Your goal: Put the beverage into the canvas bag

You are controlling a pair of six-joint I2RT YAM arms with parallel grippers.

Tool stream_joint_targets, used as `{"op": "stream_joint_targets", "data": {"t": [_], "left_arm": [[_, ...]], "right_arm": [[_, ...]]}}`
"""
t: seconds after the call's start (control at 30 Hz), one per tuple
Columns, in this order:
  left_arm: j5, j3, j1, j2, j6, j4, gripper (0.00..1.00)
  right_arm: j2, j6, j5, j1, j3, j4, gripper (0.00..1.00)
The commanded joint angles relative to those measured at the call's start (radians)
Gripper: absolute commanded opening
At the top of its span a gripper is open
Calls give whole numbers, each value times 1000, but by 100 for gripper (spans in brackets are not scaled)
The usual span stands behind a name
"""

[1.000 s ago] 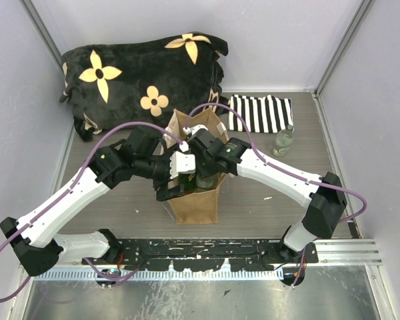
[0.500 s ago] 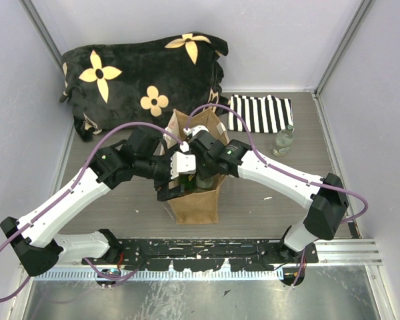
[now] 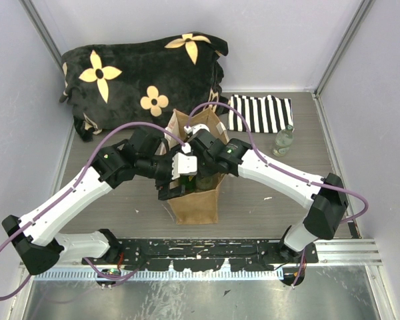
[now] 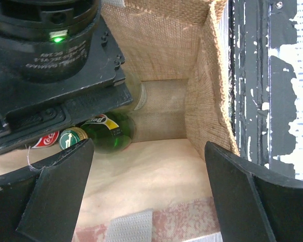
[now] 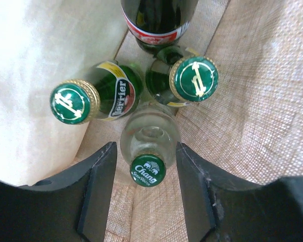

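The canvas bag [image 3: 199, 208] stands upright mid-table, and both grippers reach into its mouth. In the right wrist view a clear Chang soda-water bottle [image 5: 149, 135] with a green cap stands on the bag floor. My right gripper [image 5: 145, 148] is open around its neck, with a small gap at each finger. Beside it stand two green Perrier bottles [image 5: 74, 101] [image 5: 193, 78] and a dark red-labelled bottle [image 5: 156, 20]. My left gripper [image 4: 149, 146] is wide open over the bag's near inner wall [image 4: 141, 176], with nothing gripped. A green bottle [image 4: 108, 133] shows under the right wrist.
One more clear bottle [image 3: 283, 140] stands on the table right of the bag, by the black-and-white striped cloth [image 3: 260, 113]. A black flowered blanket [image 3: 140, 73] fills the back left. The two wrists crowd the bag's opening.
My right jaws have spread apart, off the clear bottle. Both arms have hardly moved, and the left gripper stays wide open.
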Motion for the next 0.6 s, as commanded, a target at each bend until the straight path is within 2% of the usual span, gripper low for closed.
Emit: {"op": "stream_joint_targets", "data": {"t": [0.0, 0.3, 0.57], "left_arm": [[9, -2, -17, 22, 65, 27, 98], [4, 20, -69, 46, 144, 59, 98], [-2, 34, -81, 43, 174, 64, 98]], "right_arm": [[-37, 9, 40, 5, 84, 9, 56], [-74, 38, 171, -15, 181, 1, 57], [-127, 83, 209, -161, 171, -3, 57]]}}
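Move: The clear bottle still on the table stands about 26 cm right of the right hand, 12 cm ahead and 8 cm lower. The bagged bottle, also clear and already released, is directly below the hand, its middle 8 cm down; the cola bottle in the bag stands 10 cm ahead and 4 cm left. The striped cloth lies 25 cm ahead and 20 cm right. From the left hand, the clear bottle is 33 cm right and 20 cm ahead. Already open, the right hand rises 8 cm off the bagged bottle and forward, then right; left eases right. ##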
